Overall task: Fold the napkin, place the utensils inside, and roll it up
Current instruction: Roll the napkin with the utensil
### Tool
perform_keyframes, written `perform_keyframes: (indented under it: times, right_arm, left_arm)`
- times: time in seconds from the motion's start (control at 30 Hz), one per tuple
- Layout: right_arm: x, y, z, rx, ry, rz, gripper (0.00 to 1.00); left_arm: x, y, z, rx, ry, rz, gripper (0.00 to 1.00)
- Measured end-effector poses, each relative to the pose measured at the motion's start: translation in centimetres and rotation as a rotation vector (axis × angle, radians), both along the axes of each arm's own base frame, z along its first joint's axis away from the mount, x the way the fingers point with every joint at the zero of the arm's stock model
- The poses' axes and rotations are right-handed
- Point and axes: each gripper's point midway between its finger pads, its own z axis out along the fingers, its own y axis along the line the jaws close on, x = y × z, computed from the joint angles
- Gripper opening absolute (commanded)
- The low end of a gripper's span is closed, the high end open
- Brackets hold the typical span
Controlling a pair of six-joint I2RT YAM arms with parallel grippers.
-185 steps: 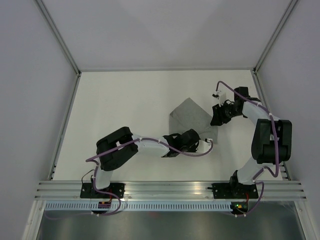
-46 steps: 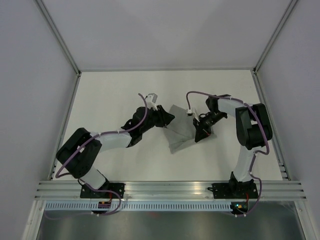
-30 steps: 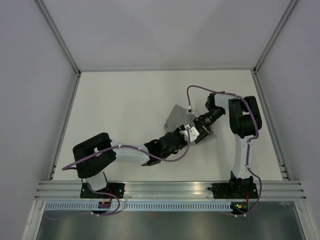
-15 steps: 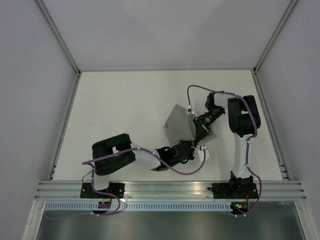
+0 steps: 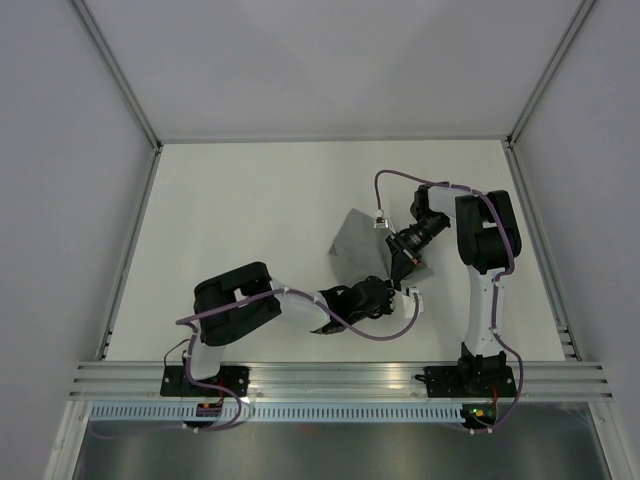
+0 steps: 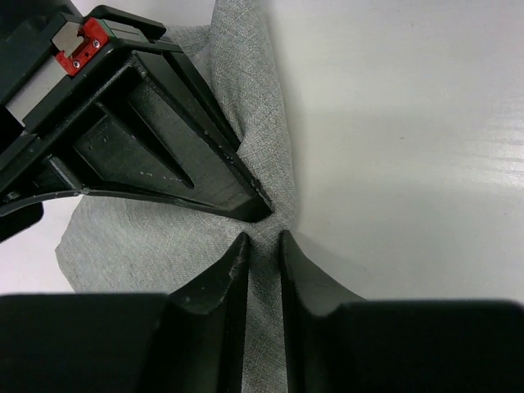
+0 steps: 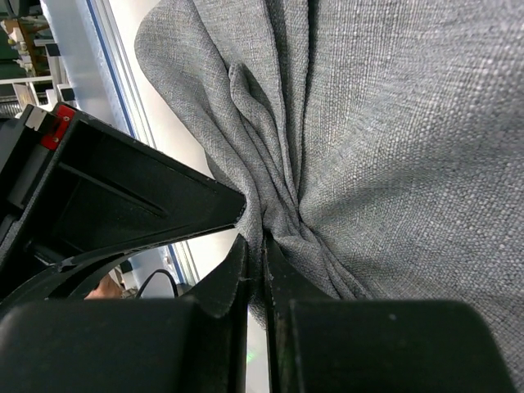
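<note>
The grey napkin [image 5: 358, 245] lies partly lifted right of the table's middle, bunched at its near right corner. My right gripper [image 5: 405, 264] is shut on that corner; in the right wrist view gathered folds of the napkin [image 7: 393, 123] run into the right gripper [image 7: 254, 241]. My left gripper [image 5: 396, 283] meets it from the near side. In the left wrist view the left gripper [image 6: 262, 239] has its jaws pinched on a ridge of the napkin [image 6: 155, 246], tip to tip with the right gripper [image 6: 164, 147]. The utensils are out of view.
The white table [image 5: 230, 220] is bounded by grey walls at the back and sides. An aluminium rail [image 5: 340, 375] with both arm bases runs along the near edge. The left arm's purple cable [image 5: 400, 320] loops just near of the grippers.
The left arm swung from the napkin's left side round to its near right corner, and its jaws narrowed onto the cloth. The right gripper moved left and nearer, came down and shut on the cloth.
</note>
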Motion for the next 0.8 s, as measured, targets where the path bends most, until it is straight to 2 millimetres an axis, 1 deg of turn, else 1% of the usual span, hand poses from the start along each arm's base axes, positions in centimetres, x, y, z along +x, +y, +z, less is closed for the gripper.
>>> perform_keyframes:
  times: [0.03, 0.13, 0.2, 0.23, 0.27, 0.33, 0.37, 0.43, 0.47, 0.57, 0.63, 0.7, 0.8]
  right_arm:
    - [0.1, 0.0, 0.0, -0.001, -0.002, -0.001, 0.0]
    - [0.1, -0.2, 0.0, -0.006, -0.003, -0.003, 0.0]
    - [0.2, -0.3, -0.1, -0.009, -0.003, -0.004, 0.0]
    - [0.2, -0.4, -0.1, -0.011, -0.002, -0.006, 0.02]
    - [0.2, -0.4, -0.1, -0.014, -0.001, -0.007, 0.09]
    - [0.3, -0.5, 0.0, -0.02, -0.006, -0.009, 0.19]
    - [0.3, -0.5, 0.0, -0.027, -0.01, -0.011, 0.28]
    - [0.3, -0.6, 0.4, -0.04, -0.022, -0.021, 0.36]
    - [0.4, -0.6, 0.6, -0.048, -0.043, -0.023, 0.43]
    - [0.9, -1.0, 1.4, -0.082, -0.136, -0.038, 0.51]
    - [1.9, -1.3, 2.2, -0.104, -0.241, -0.066, 0.53]
    - [4.5, -1.6, 3.2, -0.119, -0.404, -0.116, 0.53]
    - [8.5, -2.9, 5.6, -0.141, -0.611, -0.233, 0.53]
  left_arm:
    - [0.2, 0.0, 0.0, 0.002, 0.007, -0.002, 0.16]
    - [0.3, -0.2, 0.0, 0.01, 0.035, -0.019, 0.06]
    - [0.3, -0.4, 0.0, 0.02, 0.062, -0.035, 0.02]
    - [0.3, -0.5, 0.0, 0.025, 0.079, -0.045, 0.02]
    - [0.3, -0.5, 0.0, 0.029, 0.096, -0.05, 0.02]
    - [0.3, -0.7, 0.0, 0.037, 0.141, -0.062, 0.02]
    - [0.3, -0.8, 0.1, 0.038, 0.165, -0.071, 0.02]
    - [0.3, -0.9, 0.2, 0.034, 0.222, -0.079, 0.02]
    - [0.4, -1.0, 0.3, 0.027, 0.252, -0.082, 0.02]
    - [0.6, -1.1, 0.5, 0.006, 0.34, -0.086, 0.02]
    - [0.8, -1.1, 0.5, -0.012, 0.404, -0.08, 0.02]
    - [0.8, -1.2, 0.6, -0.024, 0.472, -0.075, 0.02]
    - [0.4, -1.7, 0.7, -0.029, 0.583, -0.068, 0.02]
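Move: The napkin's rolled near edge is already between both hands' fingertips, level with each pinch: the left fingers straddle it with a small gap, and the right fingers grip it about 1 cm ahead and 1 cm right of the left hand. From the right hand, the napkin's far corner lies some 17 cm ahead and 11 cm left, its right corner about 3 cm ahead and 7 cm right, both some 2 cm lower. The napkin's rolled edge is pinched as the left fingers close the rest of the way; that hand eases 1–2 cm right and tips some 30 degrees more steeply down. With that hold made, the right fingers open and let go of the roll, and the hand leaves it, going forward about 8 cm and up 5–6 cm, drifting right and turning to point more steeply down. ##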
